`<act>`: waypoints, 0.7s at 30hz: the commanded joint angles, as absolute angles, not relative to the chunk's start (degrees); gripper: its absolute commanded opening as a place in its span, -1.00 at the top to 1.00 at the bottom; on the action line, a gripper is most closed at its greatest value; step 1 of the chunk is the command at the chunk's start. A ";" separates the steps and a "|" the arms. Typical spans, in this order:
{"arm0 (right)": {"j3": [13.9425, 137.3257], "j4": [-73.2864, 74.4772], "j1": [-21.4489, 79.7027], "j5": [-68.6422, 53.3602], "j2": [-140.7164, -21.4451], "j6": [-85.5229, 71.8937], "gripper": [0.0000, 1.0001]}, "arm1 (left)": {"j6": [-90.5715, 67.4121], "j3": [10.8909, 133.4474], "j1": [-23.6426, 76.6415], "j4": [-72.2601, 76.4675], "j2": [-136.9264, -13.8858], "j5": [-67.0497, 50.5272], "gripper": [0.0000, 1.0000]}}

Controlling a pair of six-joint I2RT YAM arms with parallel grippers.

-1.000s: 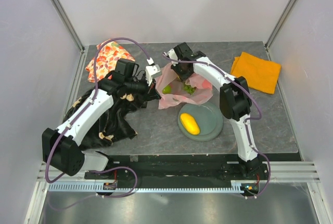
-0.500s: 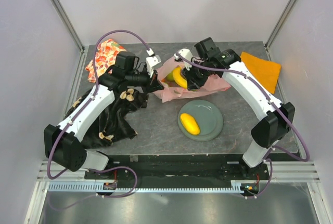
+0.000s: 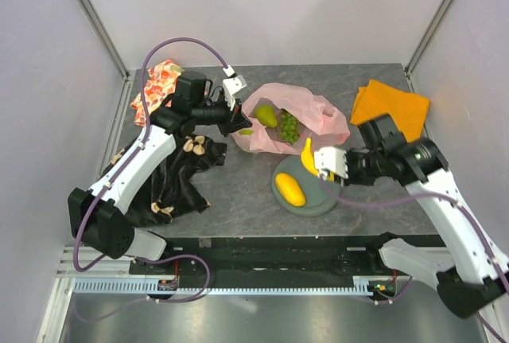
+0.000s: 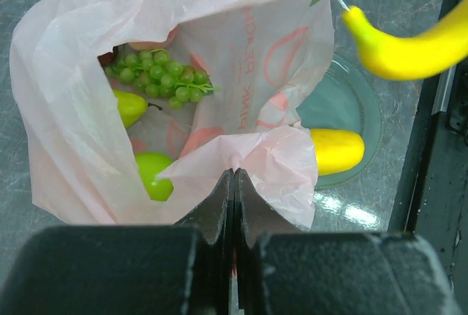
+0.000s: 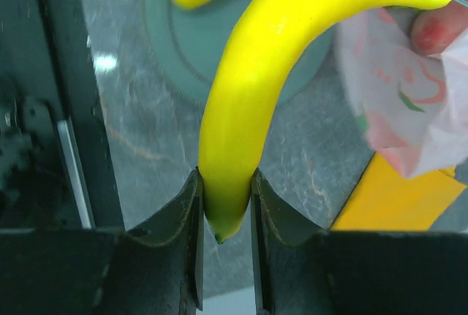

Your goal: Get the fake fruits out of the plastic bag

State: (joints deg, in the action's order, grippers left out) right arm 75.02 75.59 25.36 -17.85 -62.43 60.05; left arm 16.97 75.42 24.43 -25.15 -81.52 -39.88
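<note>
The pink plastic bag [image 3: 306,116] lies open at the table's middle back. My left gripper [image 3: 238,120] is shut on its near rim [image 4: 235,176]. Inside the bag [image 4: 241,37] I see green grapes [image 4: 157,77], a green pear [image 4: 130,107] and a green apple [image 4: 152,176]. My right gripper [image 3: 322,161] is shut on the end of a yellow banana [image 3: 308,156], held above the grey plate [image 3: 318,198]; in the right wrist view the banana [image 5: 270,59] sits between the jaws of the gripper [image 5: 224,205]. A yellow mango [image 3: 290,189] lies on the plate.
An orange cloth [image 3: 390,108] lies at the back right. A floral fabric [image 3: 155,88] lies at the back left, and a dark crumpled cloth [image 3: 171,180] under the left arm. The table's front edge [image 3: 318,239] is just in front of the plate.
My right gripper has lifted the banana out of the bag and carried it towards the near right, over the plate. The left gripper keeps its hold on the bag.
</note>
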 commanded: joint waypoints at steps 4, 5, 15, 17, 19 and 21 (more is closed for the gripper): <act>60.31 76.04 25.40 -16.08 -54.41 82.61 0.90 | 16.87 76.38 23.91 -23.64 -79.98 -38.24 0.97; 58.38 74.81 25.31 -16.61 -54.40 83.66 0.90 | 16.87 76.38 23.91 -23.73 -79.98 -38.23 0.97; 56.78 58.29 25.31 -16.00 -69.07 69.18 0.90 | 17.23 76.47 23.64 -24.26 -79.72 -38.50 0.97; 56.17 54.08 25.31 -15.91 -71.71 65.67 0.90 | 17.14 76.46 23.55 -24.43 -79.89 -38.67 0.97; 55.90 51.35 25.40 -15.56 -73.99 62.60 0.90 | 17.23 76.46 23.55 -24.52 -79.89 -38.67 0.97; 55.81 50.28 25.23 -15.56 -75.67 60.74 0.89 | 17.23 76.55 23.55 -24.61 -80.07 -38.76 0.97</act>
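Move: The plate's middle lies about 8 cm left of the right hand, 4 cm ahead and 19 cm below; the banana is already held. The mango lies on the plate, some 6 cm left of its middle and 2 cm nearer the base. The green grapes in the bag are roughly 25 cm ahead and 14 cm left of the right hand. From the left hand the plate is about 19 cm back, 20 cm right and 20 cm below. The right hand lowers the gripped banana about 12 cm towards the plate, swinging back 4 cm, then forward 7. ##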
